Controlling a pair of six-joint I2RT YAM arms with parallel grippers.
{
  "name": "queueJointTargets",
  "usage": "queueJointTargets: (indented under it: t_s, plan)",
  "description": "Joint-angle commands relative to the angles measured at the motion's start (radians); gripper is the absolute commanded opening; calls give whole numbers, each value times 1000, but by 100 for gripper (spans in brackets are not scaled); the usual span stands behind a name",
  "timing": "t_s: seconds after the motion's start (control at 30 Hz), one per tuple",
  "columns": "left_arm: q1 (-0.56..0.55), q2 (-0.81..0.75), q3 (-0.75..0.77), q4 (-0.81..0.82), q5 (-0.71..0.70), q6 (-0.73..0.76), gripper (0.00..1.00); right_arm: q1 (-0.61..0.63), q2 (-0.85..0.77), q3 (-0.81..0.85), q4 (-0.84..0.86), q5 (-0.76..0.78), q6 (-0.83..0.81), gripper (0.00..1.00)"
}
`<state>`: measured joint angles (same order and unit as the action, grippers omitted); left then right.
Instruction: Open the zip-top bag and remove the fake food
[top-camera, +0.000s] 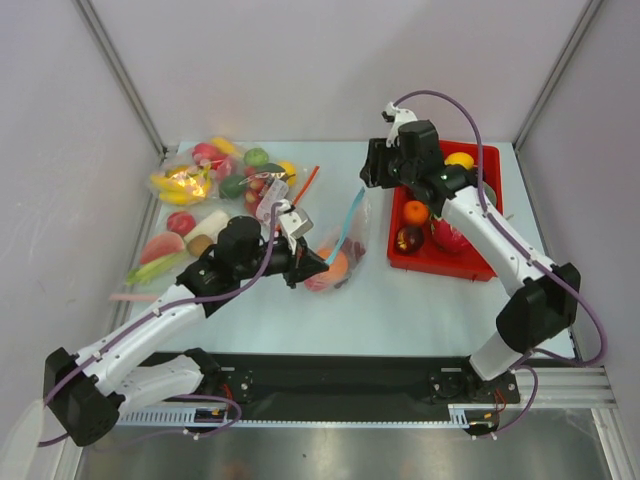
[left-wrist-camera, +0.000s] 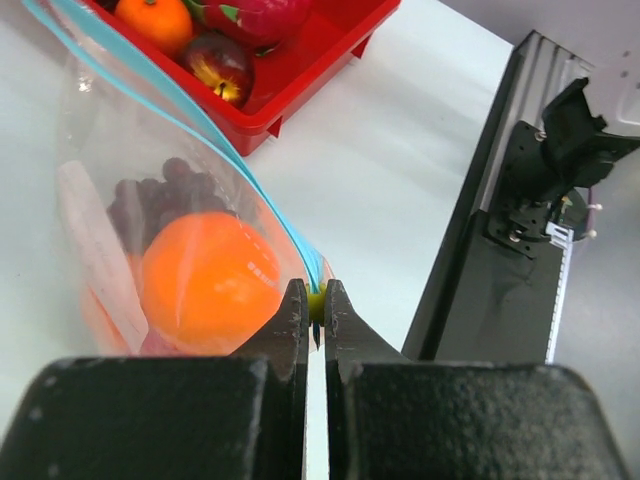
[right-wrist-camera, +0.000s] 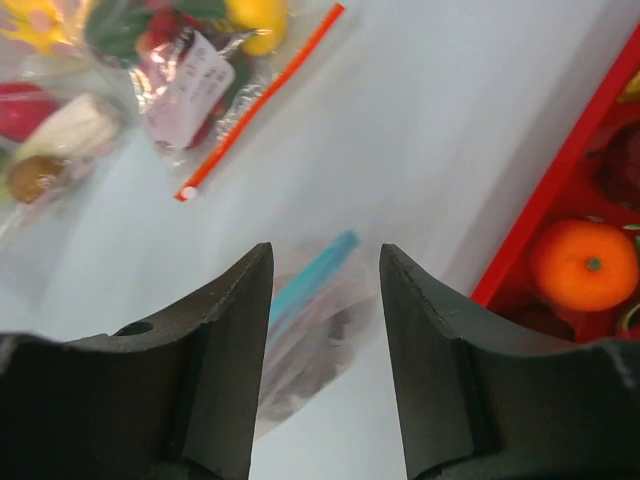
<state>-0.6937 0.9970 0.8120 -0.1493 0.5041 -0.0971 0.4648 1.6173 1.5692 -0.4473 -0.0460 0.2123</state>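
The clear zip-top bag (top-camera: 345, 245) with a blue-green zip strip (left-wrist-camera: 215, 140) lies at mid-table. It holds the fake food: an orange fruit (left-wrist-camera: 205, 280), dark purple grapes (left-wrist-camera: 150, 205) and something red. My left gripper (left-wrist-camera: 315, 300) is shut on the near end of the bag's zip strip, at its small yellow-green slider. My right gripper (right-wrist-camera: 322, 262) is open and empty, hovering above the bag's far end (right-wrist-camera: 305, 300), apart from it.
A red tray (top-camera: 480, 262) at the right holds an orange (top-camera: 416, 212), a dark apple (top-camera: 408, 239), a pink dragon fruit and more. Other clear bags with red zip strips (top-camera: 305, 185), holding bananas (top-camera: 182, 183) and other fruits, lie at the back left.
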Motion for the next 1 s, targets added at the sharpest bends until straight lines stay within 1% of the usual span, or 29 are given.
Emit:
queueJointTargets:
  t_s: [0.0, 0.13, 0.27, 0.47, 0.63, 0.97]
  plan:
    - [-24, 17, 49, -4, -114, -7, 0, 69, -65, 20, -31, 17, 78, 52]
    - [-44, 28, 55, -12, -163, -4, 0, 118, -89, -15, -64, 101, 127, 50]
    - [-56, 35, 53, -16, -177, 0, 0, 138, -119, -78, -76, 127, 163, 48]
    - [-63, 34, 55, -22, -193, 5, 0, 178, -158, -133, -114, 192, 190, 50]
    - [-66, 43, 56, -26, -182, 11, 0, 183, -172, -185, -103, 195, 211, 51]
    - [-81, 38, 59, -35, -219, 19, 0, 187, -149, -213, -108, 170, 220, 46]
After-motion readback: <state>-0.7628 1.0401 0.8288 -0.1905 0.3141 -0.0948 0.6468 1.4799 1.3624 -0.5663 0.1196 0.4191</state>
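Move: The middle of the bag's open mouth, a blue strip running from the left fingers towards the right ones, lies about 13 cm back of the right hand, 5 cm to its left and 5 cm below. Inside, the orange is some 19 cm back, 6 left and 11 down; the grapes are 15 back, 3 left, 12 down. The red bin's middle is 20 cm right, 5 back, 20 down. From the left hand the mouth's middle lies 9 cm ahead, 4 right, slightly below. Still pinching the near end of the blue strip, the left hand sinks about 2 cm and eases slightly forward. The empty right hand, fingers staying about half open, draws back some 9 cm towards the mouth, first rising a little and drifting left, then dropping to end about 5 cm lower, tipping down 10 degrees; it comes close over the strip, contact not clear. ##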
